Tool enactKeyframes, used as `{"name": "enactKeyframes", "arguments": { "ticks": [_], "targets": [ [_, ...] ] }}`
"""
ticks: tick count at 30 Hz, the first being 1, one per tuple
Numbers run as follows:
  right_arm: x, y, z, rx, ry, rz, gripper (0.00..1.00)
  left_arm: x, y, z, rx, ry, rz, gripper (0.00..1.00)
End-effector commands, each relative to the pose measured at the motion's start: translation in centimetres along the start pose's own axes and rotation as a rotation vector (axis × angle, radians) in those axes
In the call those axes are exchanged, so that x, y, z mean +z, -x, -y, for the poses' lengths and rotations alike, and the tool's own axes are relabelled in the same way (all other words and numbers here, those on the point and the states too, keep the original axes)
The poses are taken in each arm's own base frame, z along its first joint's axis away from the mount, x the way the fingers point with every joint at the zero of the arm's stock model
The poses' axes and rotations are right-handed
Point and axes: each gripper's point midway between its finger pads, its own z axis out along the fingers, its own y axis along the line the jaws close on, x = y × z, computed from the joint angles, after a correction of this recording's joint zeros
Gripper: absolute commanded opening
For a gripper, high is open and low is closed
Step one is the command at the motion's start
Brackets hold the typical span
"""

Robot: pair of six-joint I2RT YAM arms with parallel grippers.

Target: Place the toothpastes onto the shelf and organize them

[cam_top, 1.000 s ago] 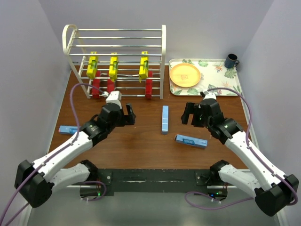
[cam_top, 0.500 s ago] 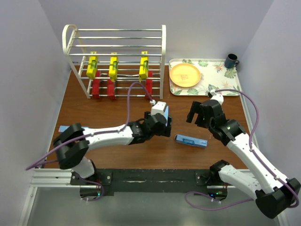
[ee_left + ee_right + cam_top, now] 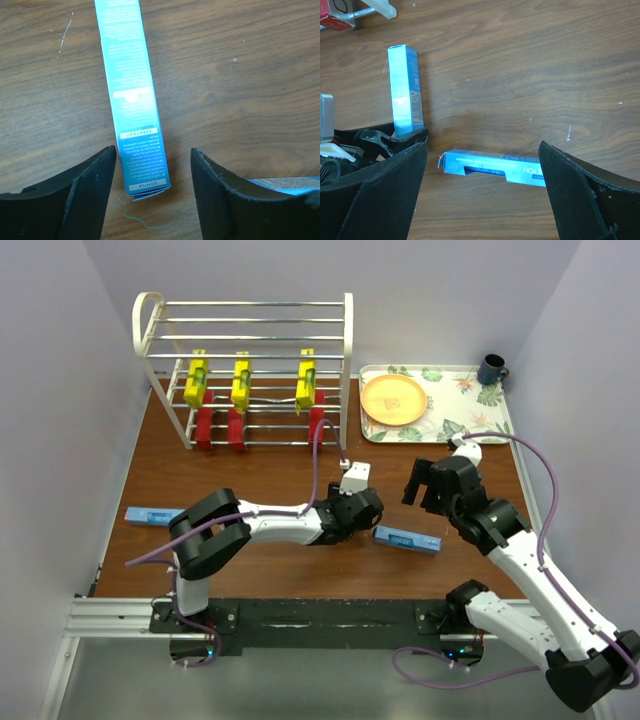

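The white wire shelf point(image 3: 250, 315) at the back left carries three yellow toothpastes point(image 3: 241, 383) on its middle tier and three red ones point(image 3: 233, 427) below. A light blue toothpaste point(image 3: 131, 95) lies flat at the table's centre, hidden under my arm in the top view. My left gripper point(image 3: 352, 512) point(image 3: 153, 152) straddles its near end, open, with a gap on each side. A second blue toothpaste point(image 3: 407, 538) point(image 3: 495, 167) lies crosswise under my open right gripper point(image 3: 428, 490) point(image 3: 482, 145). The third blue one point(image 3: 147, 516) lies at the left edge.
A floral tray point(image 3: 470, 390) at the back right holds an orange plate point(image 3: 393, 400) and a dark mug point(image 3: 491, 369). Grey walls close in on both sides. The shelf's white foot point(image 3: 382, 7) shows in the right wrist view.
My left arm swung from in front of the shelf to the table's centre and came down over the middle blue toothpaste, its jaws narrowing. The right gripper shifted slightly and stayed open.
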Motion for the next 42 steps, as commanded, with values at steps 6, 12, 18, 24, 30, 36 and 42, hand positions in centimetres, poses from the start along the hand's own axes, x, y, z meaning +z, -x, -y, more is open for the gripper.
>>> {"name": "enactKeyframes", "arguments": {
  "ticks": [6,12,18,24,30,36,42],
  "targets": [
    [-0.1,2.2,-0.8,-0.042,0.019,0.058,0.98,1.1,-1.1,-1.0,-0.026,0.095,0.030,0.47],
    [0.2,2.6,-1.1,-0.060,0.021,0.063,0.98,-1.1,0.9,-1.4,-0.022,0.071,0.056,0.30],
    [0.8,2.8,-1.8,-0.048,0.040,0.067,0.98,-5.6,3.8,-2.6,0.018,0.013,0.096,0.17],
    [1.4,3.3,-2.8,-0.024,0.059,0.077,0.98,-10.8,7.0,-4.4,0.025,-0.054,0.130,0.16],
    [2.1,4.1,-3.0,-0.022,0.039,0.095,0.98,-16.2,9.3,-4.9,0.135,-0.230,0.171,0.17],
    [2.3,4.5,-2.8,-0.022,0.020,0.114,0.98,-20.9,14.4,-7.5,0.155,-0.232,0.259,0.17],
    [2.2,4.5,-2.6,-0.019,0.013,0.116,0.98,-22.7,22.3,-10.1,0.118,-0.176,0.317,0.19]
  ]
}}
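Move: The upright-lying blue toothpaste's near end is just below the left hand's open fingers; its middle lies about 5 cm ahead, 1 cm left and 3 cm down. The second blue toothpaste is roughly 12 cm right and 6 cm back from the hand. The shelf's near right foot is some 17 cm ahead and 3 cm left, the rightmost red toothpaste about 24 cm ahead, 9 cm left. From the right hand the first blue toothpaste lies around 8 cm ahead, 14 cm left, 17 cm down. The blue toothpaste gets pinched by its near end: the left hand sinks nearly 3 cm over it while closing its fingers on its sides, then lifts it steeply some 27 cm, swinging about 12 cm left to before the shelf, edging back and finally a little forward, fingertips tilting up. The right hand, still open and empty, drifts 3–4 cm forward. ##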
